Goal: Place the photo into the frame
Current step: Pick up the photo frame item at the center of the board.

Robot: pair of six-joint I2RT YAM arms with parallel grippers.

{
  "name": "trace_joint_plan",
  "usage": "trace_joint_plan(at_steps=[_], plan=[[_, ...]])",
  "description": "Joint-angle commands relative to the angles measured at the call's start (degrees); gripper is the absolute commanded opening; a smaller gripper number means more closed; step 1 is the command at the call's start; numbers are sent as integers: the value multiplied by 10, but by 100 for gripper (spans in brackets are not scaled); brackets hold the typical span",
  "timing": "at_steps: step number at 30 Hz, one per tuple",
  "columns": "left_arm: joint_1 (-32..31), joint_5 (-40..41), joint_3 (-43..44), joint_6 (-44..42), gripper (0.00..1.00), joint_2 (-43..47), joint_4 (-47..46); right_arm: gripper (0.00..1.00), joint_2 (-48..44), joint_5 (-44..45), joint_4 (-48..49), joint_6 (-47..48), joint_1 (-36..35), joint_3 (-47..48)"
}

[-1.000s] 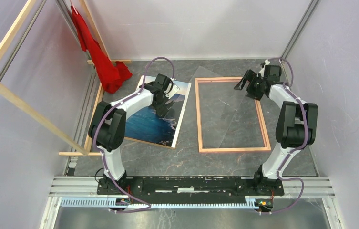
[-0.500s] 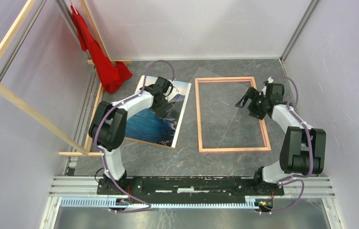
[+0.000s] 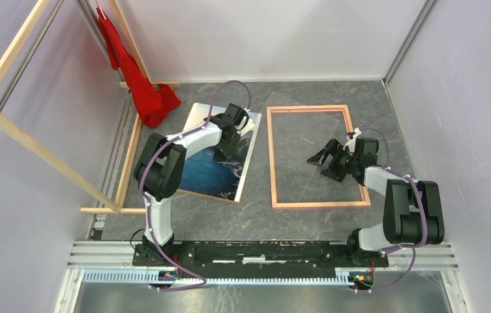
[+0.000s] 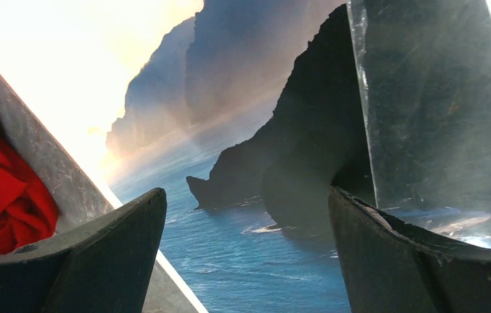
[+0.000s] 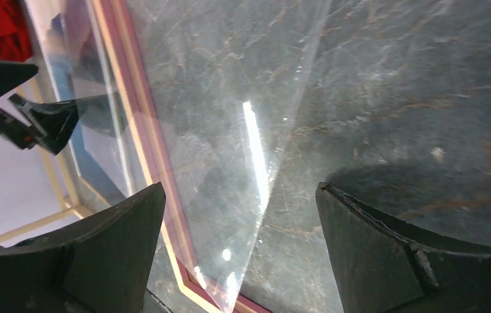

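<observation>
The photo (image 3: 207,166), a print of blue sea and dark cliffs, lies face up left of centre. My left gripper (image 3: 228,147) hovers open over its far right part; the left wrist view shows the photo (image 4: 242,130) between the spread fingers, nothing held. The frame (image 3: 272,163) lies flat to the right, thin tan-pink rails around bare table. A clear sheet (image 3: 308,130) lies skewed across it, one corner reaching over the photo (image 4: 438,98). My right gripper (image 3: 321,166) is open above the frame's inside, over the sheet's edge (image 5: 229,98) and a frame rail (image 5: 145,130).
A red cloth (image 3: 141,85) hangs and bunches at the back left corner. Wooden bars (image 3: 34,153) lean along the left wall, and a wooden strip (image 3: 125,163) lies beside the photo. A thin tan edge (image 3: 203,194) shows under the photo's near side. Walls close in on three sides.
The right arm has swung from the frame's far right corner down and inward over the frame's interior. The left gripper has shifted slightly towards the photo's far right corner.
</observation>
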State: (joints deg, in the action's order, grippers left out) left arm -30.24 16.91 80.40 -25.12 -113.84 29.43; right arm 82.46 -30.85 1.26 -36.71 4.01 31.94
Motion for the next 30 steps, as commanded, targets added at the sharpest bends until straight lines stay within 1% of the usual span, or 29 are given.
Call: trace_joint_plan(at_steps=[1,11,16,20,24,26,28,30], plan=[[-11,9,10,19,100,-12,-17,94,42,-34,80,-46,-15,-50],[-14,9,10,18,100,-29,-18,92,69,-79,244,-145,-30,-96],[-16,8,8,15,100,-29,-17,84,58,-103,389,-228,-31,-135],[-16,9,7,12,100,-28,-16,73,46,-108,512,-304,-33,-160],[-18,10,7,10,100,-29,-10,64,36,-101,550,-326,-37,-160],[-18,12,8,10,100,-27,-10,57,31,-97,556,-331,-55,-157],[-19,11,11,10,100,-23,-6,47,24,-92,552,-327,-55,-152],[-19,9,20,13,100,-18,6,31,6,-90,516,-307,-55,-136]])
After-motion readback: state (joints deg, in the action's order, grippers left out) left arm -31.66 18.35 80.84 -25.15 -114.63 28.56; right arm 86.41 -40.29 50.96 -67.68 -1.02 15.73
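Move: The clear sheet's middle lies about 9 cm to the left of my right hand, 7 cm ahead and roughly 3 cm lower; its near-right edge already runs just beneath my open fingers. The wooden frame, partly under the sheet, centres some 5 cm ahead and 1 cm left. The photo lies about 31 cm left and 6 cm ahead. From my left hand, the sheet's middle is about 19 cm right, level ahead, and 3 cm below. I bring my right hand about 6 cm left, in onto the clear sheet's right edge, rolling the hand so its left side comes up some 25 degrees. Over the second half I close the fingers from wide open to under half around that edge, then rise nearly 5 cm with the fingertips tilting up a little. ##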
